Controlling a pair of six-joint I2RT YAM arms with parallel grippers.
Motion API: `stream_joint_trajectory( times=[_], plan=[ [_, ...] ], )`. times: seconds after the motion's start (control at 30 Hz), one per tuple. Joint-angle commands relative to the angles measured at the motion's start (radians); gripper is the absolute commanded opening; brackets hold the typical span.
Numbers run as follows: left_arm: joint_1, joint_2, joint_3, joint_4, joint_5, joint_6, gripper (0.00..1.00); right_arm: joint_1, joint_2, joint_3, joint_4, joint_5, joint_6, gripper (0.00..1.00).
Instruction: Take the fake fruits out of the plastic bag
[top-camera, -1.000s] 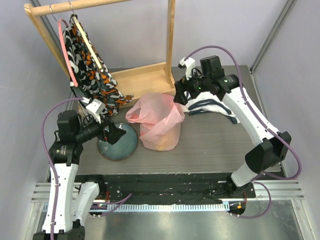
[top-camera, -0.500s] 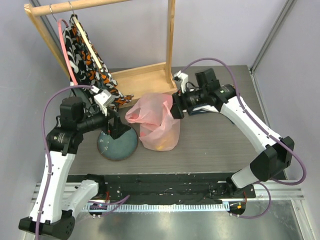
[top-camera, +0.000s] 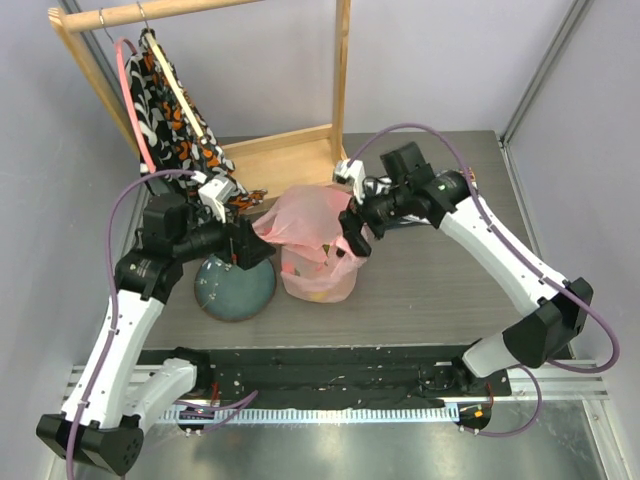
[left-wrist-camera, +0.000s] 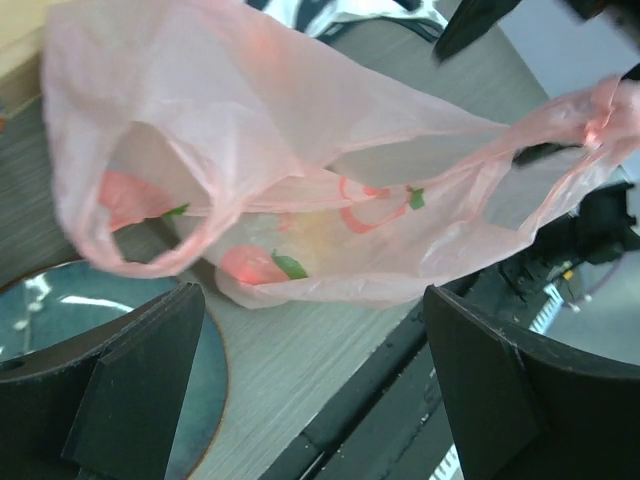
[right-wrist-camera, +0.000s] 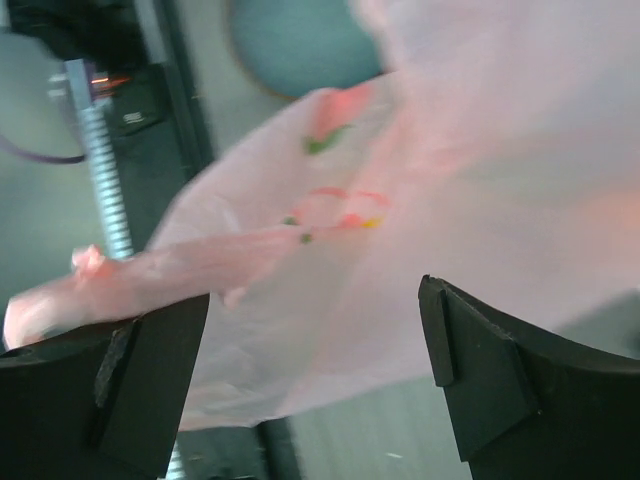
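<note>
The translucent pink plastic bag (top-camera: 312, 240) stands crumpled in the middle of the table, its loop handles slack on top. The fake fruits lie inside it; red pieces, green leaves and a dim yellow-orange glow (top-camera: 322, 290) show in the bag. My left gripper (top-camera: 254, 252) hovers open at the bag's left side, over the plate, and in the left wrist view (left-wrist-camera: 315, 400) the bag (left-wrist-camera: 300, 150) hangs ahead of its fingers. My right gripper (top-camera: 352, 243) is open against the bag's right side, with pink film (right-wrist-camera: 330, 280) spread between and beyond its fingers (right-wrist-camera: 480, 370).
A teal plate (top-camera: 232, 292) sits left of the bag, under the left wrist. A wooden clothes rack (top-camera: 290, 155) with a patterned garment (top-camera: 180, 140) stands at the back left. White-and-navy cloth (top-camera: 374, 186) peeks out behind the right arm. The black front rail (left-wrist-camera: 400, 360) borders the table's near edge.
Both arms closed in on the bag. The left gripper shifted slightly right, still over the plate, next to the bag's left side. The right gripper came forward and down onto its right side.
</note>
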Motion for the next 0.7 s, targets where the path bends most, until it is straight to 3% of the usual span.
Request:
stream_joint_trajectory(
  times=[0.0, 0.07, 0.13, 0.2, 0.4, 0.67],
  plan=[
    [-0.001, -0.052, 0.019, 0.028, -0.169, -0.079, 0.97, -0.022, 0.007, 0.17, 0.082, 0.22, -0.156, 0.94],
    [0.0, -0.087, 0.041, -0.018, -0.255, -0.088, 0.97, 0.01, 0.1, 0.227, 0.129, 0.276, -0.196, 0.93],
    [0.009, -0.112, 0.074, -0.103, -0.463, -0.138, 0.98, 0.026, 0.179, 0.34, 0.125, 0.31, -0.26, 0.92],
    [0.07, -0.124, 0.085, -0.153, -0.548, -0.158, 1.0, 0.061, 0.289, 0.462, 0.094, 0.316, -0.323, 0.91],
    [0.16, -0.169, 0.107, -0.192, -0.548, -0.192, 1.0, 0.191, 0.469, 0.612, 0.057, 0.333, -0.428, 0.91],
    [0.229, -0.241, 0.118, -0.177, -0.571, -0.226, 1.0, 0.333, 0.55, 0.67, 0.025, 0.386, -0.498, 0.92]
  ],
)
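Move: The bag with the fruits lies under and beyond my right fingers: its middle is about 9 cm left, 3 cm ahead and 12 cm below. The blue plate is some 27 cm to this hand's left and 6 cm back; the striped cloth sits 17 cm to its right and 15 cm ahead. From my left hand the bag's middle lies roughly 14 cm right, 8 cm ahead and 15 cm down. I take my right hand, the bag's raised handle over one finger, about 12 cm forward and up, then swing it left across the bag, 15 cm in all, sinking and easing back to the mouth's left end, open fingers rolling some 30 degrees. My left hand clears off left by about 13 cm, turning 45 degrees counter-clockwise, wide open. ##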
